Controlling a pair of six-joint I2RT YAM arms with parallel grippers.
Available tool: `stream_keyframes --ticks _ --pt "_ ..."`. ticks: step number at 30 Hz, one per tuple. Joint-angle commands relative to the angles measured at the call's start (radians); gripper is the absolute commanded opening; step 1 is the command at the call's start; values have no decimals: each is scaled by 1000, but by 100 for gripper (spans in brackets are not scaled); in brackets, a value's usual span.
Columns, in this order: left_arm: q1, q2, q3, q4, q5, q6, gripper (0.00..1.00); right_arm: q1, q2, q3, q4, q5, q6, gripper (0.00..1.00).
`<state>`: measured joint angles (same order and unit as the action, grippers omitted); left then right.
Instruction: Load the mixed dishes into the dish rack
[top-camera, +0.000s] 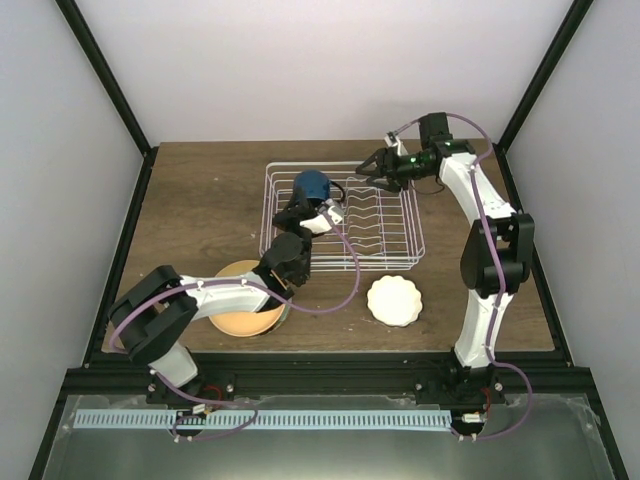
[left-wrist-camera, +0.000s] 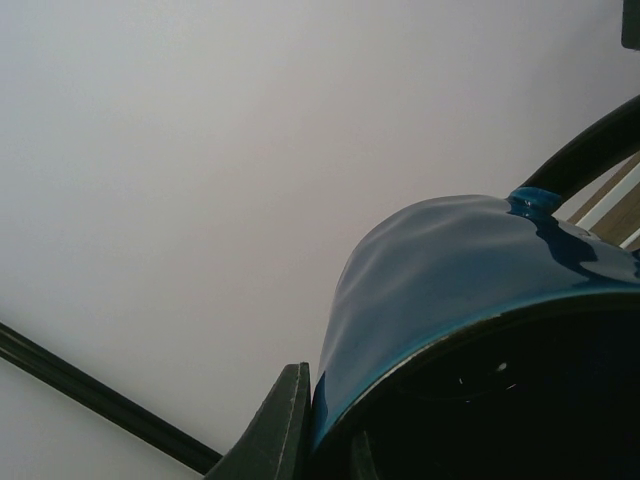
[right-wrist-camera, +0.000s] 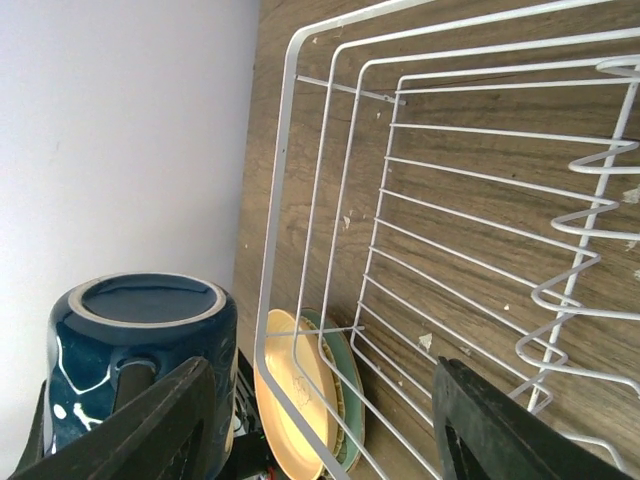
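Observation:
My left gripper (top-camera: 304, 204) is shut on the rim of the dark blue mug (top-camera: 312, 185) and holds it bottom-up above the left part of the white wire dish rack (top-camera: 414, 238). In the left wrist view one finger (left-wrist-camera: 284, 425) presses the mug's outer wall (left-wrist-camera: 450, 290). My right gripper (top-camera: 368, 172) is open and empty over the rack's back right. The orange-yellow plate (top-camera: 243, 300) lies on the mint-green plate (right-wrist-camera: 347, 385) at the front left. The white scalloped dish (top-camera: 393, 300) lies in front of the rack.
In the right wrist view the rack's rim (right-wrist-camera: 273, 230) and tines (right-wrist-camera: 585, 260) show, with the mug (right-wrist-camera: 140, 345) and the orange-yellow plate (right-wrist-camera: 290, 400) beyond. Black frame posts stand at the table's corners. My left arm lies over the orange-yellow plate.

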<state>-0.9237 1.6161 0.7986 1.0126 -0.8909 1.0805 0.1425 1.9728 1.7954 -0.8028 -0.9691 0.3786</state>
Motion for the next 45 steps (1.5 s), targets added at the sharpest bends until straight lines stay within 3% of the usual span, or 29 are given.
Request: stream_keyframes --ticks 1,14,33,45 --pt "-3 -27 -4 66 -6 -52 0 11 -4 32 7 -45 -1 60" --pt "-3 35 -1 96 15 -85 0 80 -39 -5 64 -144 38 53" --pt "-3 102 22 213 3 -26 0 131 -53 -83 48 -161 28 48" --pt "-1 160 55 235 1 -37 0 136 -50 -99 163 -273 94 36"
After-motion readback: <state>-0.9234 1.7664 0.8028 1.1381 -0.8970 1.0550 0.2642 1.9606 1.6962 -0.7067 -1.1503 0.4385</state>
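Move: My right hand goes for the handle of the mug, some 8 cm to its left, 6 cm back and 3 cm above; the mug's body sits about 5 cm farther left behind that handle. My left hand already pinches the mug's rim, with my right fingers roughly 14 cm right of it, 8 cm ahead and 4 cm lower. The dish rack's middle is about 5 cm left of my right hand, 5 back and 17 below, and from my left hand 9 cm right, 3 ahead and 21 below. I swing my right hand left and back about 8 cm to the mug's handle, the fingers coming level by some 10 degrees and turning counter-clockwise as much, while the gap narrows from wide to under half open around the handle. My left hand keeps its pinch on the rim and lowers the mug about 4 cm over the rack to meet it. ##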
